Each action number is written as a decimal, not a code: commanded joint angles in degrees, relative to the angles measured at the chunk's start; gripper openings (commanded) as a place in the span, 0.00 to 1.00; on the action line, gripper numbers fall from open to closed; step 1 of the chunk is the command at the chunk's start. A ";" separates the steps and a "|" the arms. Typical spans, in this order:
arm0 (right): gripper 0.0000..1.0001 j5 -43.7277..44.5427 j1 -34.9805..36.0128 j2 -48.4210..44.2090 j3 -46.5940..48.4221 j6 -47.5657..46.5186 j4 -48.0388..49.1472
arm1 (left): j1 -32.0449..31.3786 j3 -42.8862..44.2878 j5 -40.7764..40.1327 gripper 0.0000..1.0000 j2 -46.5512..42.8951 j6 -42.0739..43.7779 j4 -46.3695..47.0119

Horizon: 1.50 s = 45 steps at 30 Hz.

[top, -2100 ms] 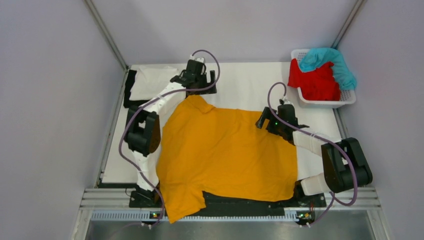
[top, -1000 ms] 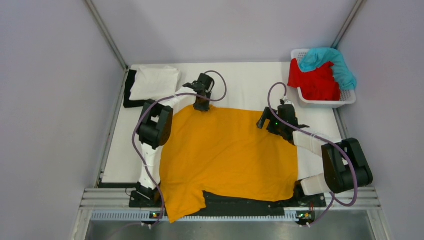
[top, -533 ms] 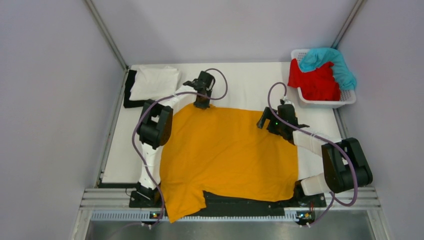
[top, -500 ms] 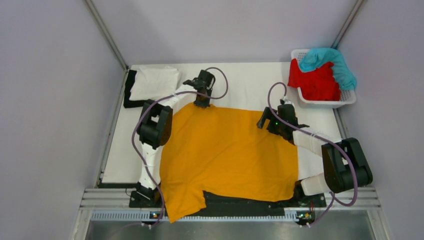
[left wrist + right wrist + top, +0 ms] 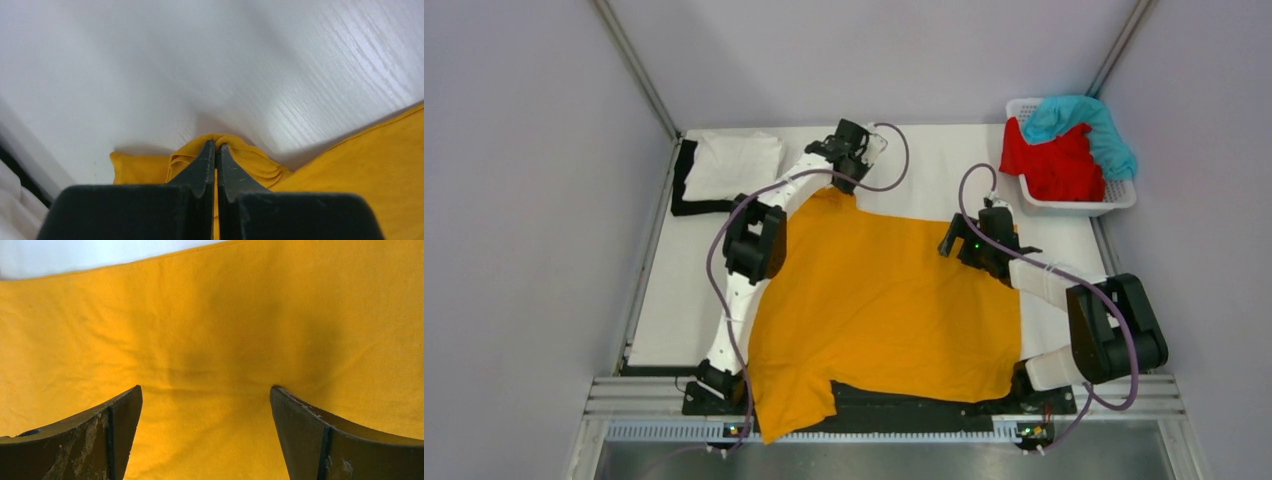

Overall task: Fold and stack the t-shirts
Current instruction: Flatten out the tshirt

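Observation:
A mustard-orange t-shirt (image 5: 884, 300) lies spread over the middle of the white table (image 5: 924, 165), its near hem hanging over the front edge. My left gripper (image 5: 852, 180) is shut on a bunched fold of that shirt's far left corner (image 5: 235, 150), with cloth puckered round both tips (image 5: 216, 146). My right gripper (image 5: 954, 243) is open, its fingers pressed down on the shirt's far right part (image 5: 210, 340). A folded white t-shirt (image 5: 734, 162) rests on a black one (image 5: 686, 190) at the far left. Red (image 5: 1054, 165) and teal (image 5: 1084, 125) t-shirts fill the basket.
The white slotted basket (image 5: 1114, 203) stands at the far right corner. Grey walls close in the table on both sides and behind. The left arm's elbow (image 5: 754, 245) hangs over the shirt's left edge.
My left gripper closed on the shirt's far left corner and has pulled it toward the far side and to the right. The right arm has stayed put.

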 commanded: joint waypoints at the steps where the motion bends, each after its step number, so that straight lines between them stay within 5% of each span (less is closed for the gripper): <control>1: 0.99 3.53 -0.02 3.29 -1.39 -1.58 -8.92 | -2.75 7.47 -0.18 0.00 4.98 15.22 -3.96; 9: 0.99 3.18 -0.05 3.90 -1.17 -1.71 -9.10 | -6.41 8.16 -9.04 0.00 7.26 21.92 4.52; 11: 0.99 3.11 -0.04 3.88 -1.21 -1.79 -9.05 | -6.32 8.63 -10.32 0.27 6.76 19.51 6.33; 12: 0.99 3.16 -0.02 3.89 -1.13 -1.74 -9.16 | -6.31 8.64 -10.95 0.49 6.10 18.25 7.08; 13: 0.99 3.27 -0.08 3.82 -1.00 -1.78 -9.37 | -6.31 8.60 -11.53 0.86 5.39 17.08 7.51; 14: 0.99 3.33 -0.06 3.72 -0.87 -1.70 -9.56 | -6.35 8.59 -12.42 0.98 4.41 15.50 7.83; 20: 0.99 3.82 -0.07 0.13 1.81 -1.47 -12.07 | -5.55 6.05 -18.89 0.99 -5.87 1.90 9.19; 24: 0.99 5.53 -0.07 -4.28 4.52 -1.34 -15.79 | -3.33 -3.36 -21.63 0.99 -16.42 -14.23 7.82; 28: 0.99 7.28 -0.03 -8.88 4.87 -0.52 -18.79 | 1.19 -19.47 -13.33 0.99 -27.00 -31.02 4.28; 33: 0.99 8.72 -0.11 -9.16 2.73 1.00 -21.84 | 2.76 -39.79 -5.35 0.99 -35.01 -38.83 8.50; 37: 0.99 9.10 -0.25 -4.48 2.90 1.38 -21.53 | 2.92 -45.78 -1.61 0.99 -33.10 -41.25 11.28; 45: 0.99 8.50 -2.60 9.25 9.83 -0.38 -17.68 | 7.28 -36.79 -0.58 0.99 -18.94 -43.32 7.15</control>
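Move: The left hand is shut on a bit of the orange t-shirt's far edge; bare table to lay it on is some 5 cm to its right, about level ahead and 5 cm down. The smoothing spot on the shirt is about 13 cm back, 8 left and 4 below, the shirt's middle 27 back and 6 right, the folded white shirt 24 left and 6 ahead. From the right hand, its next spot on the shirt is 4 cm back and 4 right, the far right corner 8 ahead and 14 right. The left hand carries the pinched orange cloth about 5 cm to the right and down towards the table, opens wide to let go of it, then rises clear in a high arc back and to the left, turning some 40 degrees counter-clockwise, and comes down open over the shirt, about 13 cm nearer the base and 8 cm left of its start. The wide-open right hand first stays, then hops back and right across the shirt by about 4 cm each way, sets its fingertips down again while tipping down slightly, and starts forward with them on the cloth. ##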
